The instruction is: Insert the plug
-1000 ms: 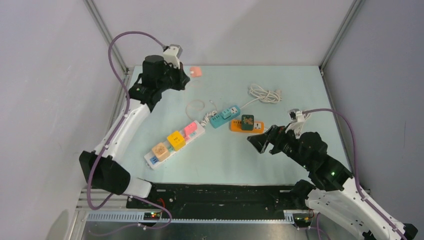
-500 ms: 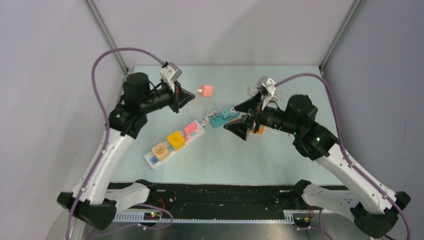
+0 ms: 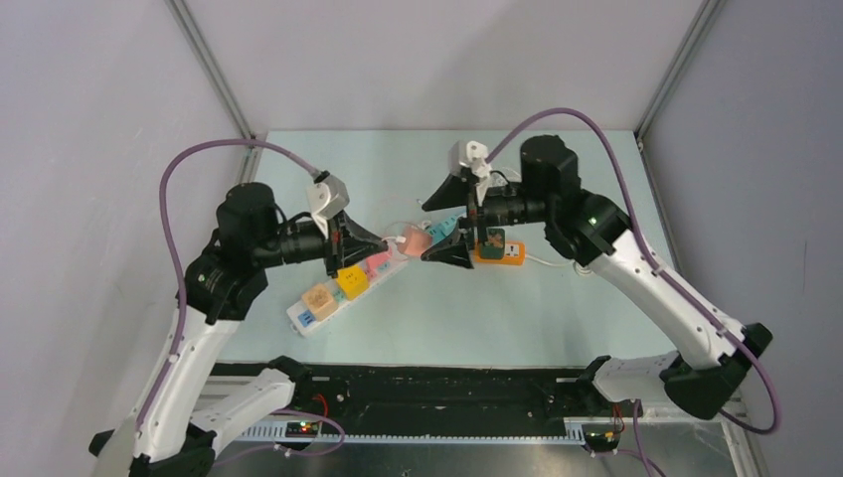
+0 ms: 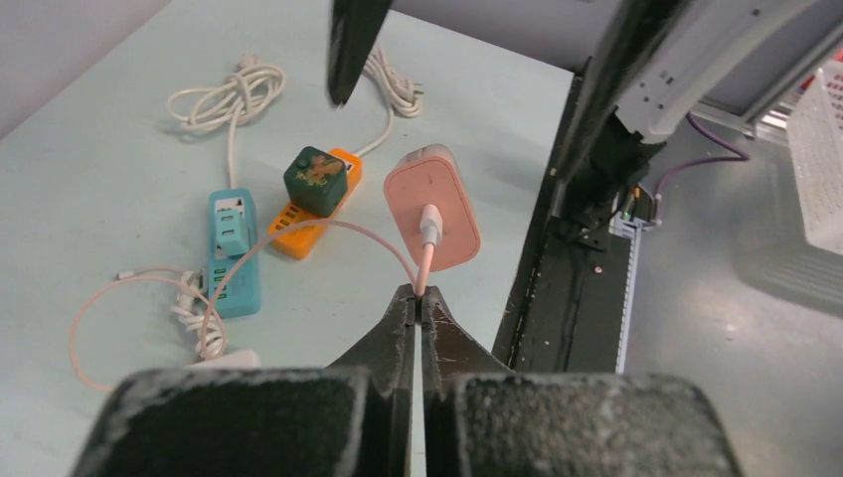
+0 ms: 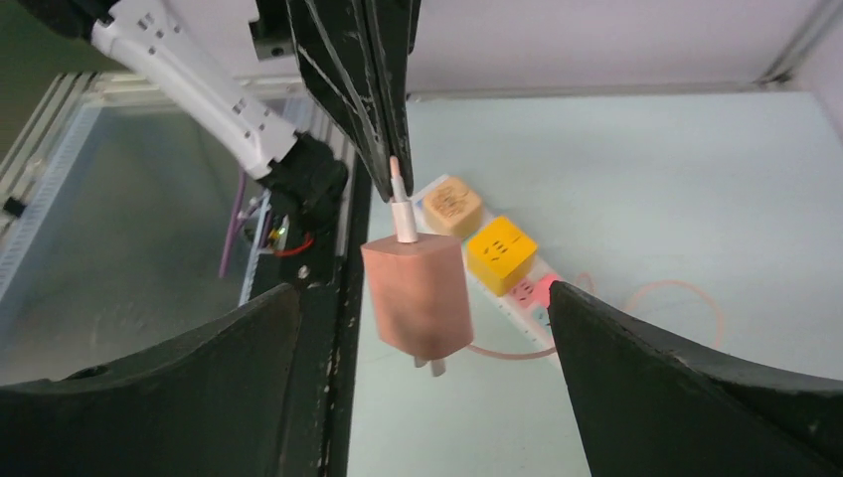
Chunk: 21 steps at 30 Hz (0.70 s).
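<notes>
A pink charger plug (image 3: 412, 240) hangs in the air over the table's middle, prongs (image 5: 429, 365) pointing right, toward my right gripper. My left gripper (image 3: 383, 243) is shut on its thin pink cable (image 4: 423, 266) just behind the plug (image 4: 432, 207), not on the body. My right gripper (image 3: 433, 227) is open wide, with its jaws on either side of the plug (image 5: 418, 293) and not touching it. The white power strip (image 3: 383, 266) lies below, with a yellow cube (image 3: 350, 278) and a tan cube (image 3: 318, 298) plugged in and a pink socket section (image 5: 532, 288) beside them.
A teal power strip (image 4: 232, 253) and an orange strip (image 4: 288, 217) carrying a green cube (image 4: 318, 177) lie near the middle. A coiled white cable (image 4: 229, 94) lies at the back. Loose pink cable loops (image 4: 94, 318) on the table. The black front rail (image 3: 437, 388) runs along the near edge.
My left gripper has carried the pink plug from the back left to the table's middle. My right gripper has swung in from the right and now brackets the plug.
</notes>
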Motion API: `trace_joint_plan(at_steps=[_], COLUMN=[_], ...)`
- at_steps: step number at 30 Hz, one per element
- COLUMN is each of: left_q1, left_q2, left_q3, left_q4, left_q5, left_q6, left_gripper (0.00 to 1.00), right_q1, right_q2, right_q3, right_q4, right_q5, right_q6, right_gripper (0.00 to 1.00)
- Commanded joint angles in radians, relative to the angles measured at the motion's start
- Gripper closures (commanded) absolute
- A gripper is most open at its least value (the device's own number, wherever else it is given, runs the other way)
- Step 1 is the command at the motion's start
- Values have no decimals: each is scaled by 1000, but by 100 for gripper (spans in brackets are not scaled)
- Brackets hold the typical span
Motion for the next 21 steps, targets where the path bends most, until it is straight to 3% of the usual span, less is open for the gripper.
trace_joint_plan(at_steps=[1, 4, 9, 14, 15, 16, 17, 19, 21], left_q1=[-12, -11, -11, -11, -11, -11, -12, -11, -12], left_q2=[-55, -74, -79, -97, -100, -100, -100, -100, -101], left_q3=[-1, -6, -8, -11, -12, -12, -12, -8, 1], left_q4=[-15, -33, -73, -116, -117, -120, -121, -123, -123], left_q5=[74, 72, 81, 67, 68, 66, 61, 52, 43], left_q6=[38, 60, 94, 135, 138, 140, 140, 142, 143], left_gripper=[100, 100, 100, 100, 100, 100, 100, 100, 100], right_q1=[43, 94, 88, 58, 63, 67, 77, 90, 100], right_q2=[98, 158, 204, 196, 197, 199, 200, 204, 200], right_q3=[159, 232, 246, 232, 233, 235, 238, 238, 229], right_q4=[-259, -373, -375, -377, -387, -390, -398, -405, -401], right_q5=[-98, -71, -152, -220, -208, -195, -169, -156, -153], right_q6=[-181, -213, -182, -169, -170, -171, -170, -170, -168], right_gripper=[0, 4, 32, 46, 65, 74, 91, 100, 100])
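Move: The pink charger, held out on its cable by the shut left gripper, lies about 5 cm to that gripper's right, 1 cm farther ahead and at its height. From the open right gripper the charger is about 2 cm left and 3 cm lower, level fore and aft. On the table some 30 cm beneath, the pink plug stands about 12 cm ahead and 5 cm left of the left gripper; the green adapter stands some 14 cm ahead and 15 cm right of the right gripper. Lower the open right gripper about 5 cm onto the pink charger while drawing it back some 4 cm and a little left, tipping its fingers down and swinging them counter-clockwise, roughly 15 degrees each. Close its fingers on the way and pinch the charger's prong end from both sides. Keep the left gripper shut on the cable and draw it back about 3.5 cm, slightly left. ##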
